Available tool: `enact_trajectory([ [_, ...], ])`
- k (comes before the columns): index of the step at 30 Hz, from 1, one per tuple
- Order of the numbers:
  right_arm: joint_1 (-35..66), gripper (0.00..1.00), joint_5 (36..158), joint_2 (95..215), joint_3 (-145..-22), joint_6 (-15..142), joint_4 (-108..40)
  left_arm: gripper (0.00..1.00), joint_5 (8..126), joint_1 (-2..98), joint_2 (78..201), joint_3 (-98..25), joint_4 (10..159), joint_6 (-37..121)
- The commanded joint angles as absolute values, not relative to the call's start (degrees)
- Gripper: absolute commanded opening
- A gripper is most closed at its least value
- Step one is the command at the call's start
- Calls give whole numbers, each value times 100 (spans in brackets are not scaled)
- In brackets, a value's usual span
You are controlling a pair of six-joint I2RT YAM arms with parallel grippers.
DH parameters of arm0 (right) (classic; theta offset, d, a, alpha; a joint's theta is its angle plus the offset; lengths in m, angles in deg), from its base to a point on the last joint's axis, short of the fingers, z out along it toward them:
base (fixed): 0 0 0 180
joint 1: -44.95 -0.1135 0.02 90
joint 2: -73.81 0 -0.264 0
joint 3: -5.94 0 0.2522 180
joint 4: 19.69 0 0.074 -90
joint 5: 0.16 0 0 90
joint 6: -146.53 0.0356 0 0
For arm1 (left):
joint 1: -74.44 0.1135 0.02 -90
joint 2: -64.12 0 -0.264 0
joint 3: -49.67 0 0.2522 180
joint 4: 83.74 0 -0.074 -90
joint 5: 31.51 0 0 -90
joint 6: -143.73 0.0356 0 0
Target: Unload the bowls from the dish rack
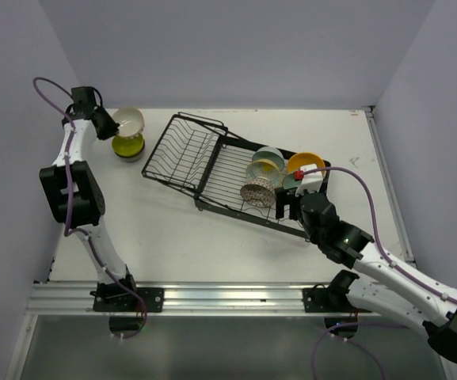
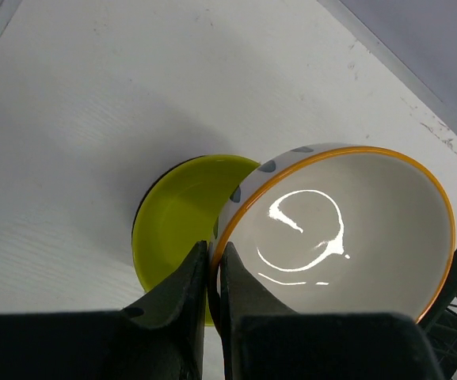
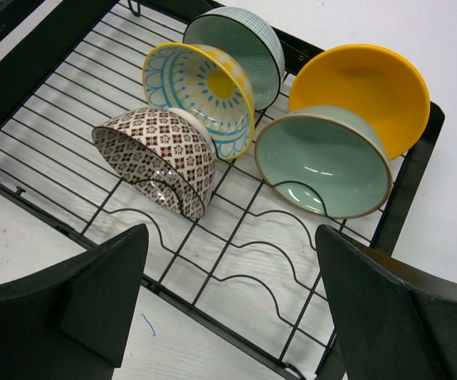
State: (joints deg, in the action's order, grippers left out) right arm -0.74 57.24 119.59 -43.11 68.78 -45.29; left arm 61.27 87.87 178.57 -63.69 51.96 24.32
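Note:
My left gripper (image 2: pixel 212 265) is shut on the rim of a cream bowl with an orange edge (image 2: pixel 347 229), held over a yellow-green bowl (image 2: pixel 177 218) on the table at the far left (image 1: pixel 127 145). My right gripper (image 3: pixel 232 297) is open above the flat section of the black dish rack (image 3: pixel 236 261). In that section lean a brown-patterned bowl (image 3: pixel 161 158), a yellow-and-blue patterned bowl (image 3: pixel 200 91), a teal checked bowl (image 3: pixel 240 39), a pale teal bowl (image 3: pixel 323 162) and an orange-yellow bowl (image 3: pixel 367 87). The rack's basket section (image 1: pixel 182 150) holds nothing.
The white table (image 1: pixel 212 237) ends at purple walls at the back and sides. A metal rail (image 1: pixel 228 299) runs along the near edge. The rack lies diagonally across the table's middle.

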Motion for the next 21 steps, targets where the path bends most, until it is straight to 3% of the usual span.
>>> enact_trajectory([
  [1,-32,91,5829,12013,-4289,6787,-4189,0,6262,8894,17951,-6930,5165,2235],
  [21,56,91,5908,12163,-4245,6787,-4127,0,6692,9290,18136,-6218,5561,2209],
])
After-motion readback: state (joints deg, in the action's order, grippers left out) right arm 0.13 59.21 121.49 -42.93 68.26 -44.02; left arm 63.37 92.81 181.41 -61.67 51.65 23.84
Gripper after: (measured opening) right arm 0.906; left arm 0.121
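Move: The lime bowl sits in the brown bowl, its middle about 9 cm below the left hand, 3 cm ahead and 3 cm to the right, with the brown bowl's middle some 12 cm down at the same spot. The rack's left basket lies around 26 cm right and 1 cm back, 9 cm lower. From the right hand, the lime bowl is roughly 29 cm ahead, 55 cm left and 14 cm down. The white bowl, still pinched by its rim, is lowered towards the stacked lime and brown bowls as the left hand sinks about 4 cm while carrying it some 4 cm left and easing back nearly 2 cm. The fingers keep their grip, and the wrist tips only a few degrees further down. ##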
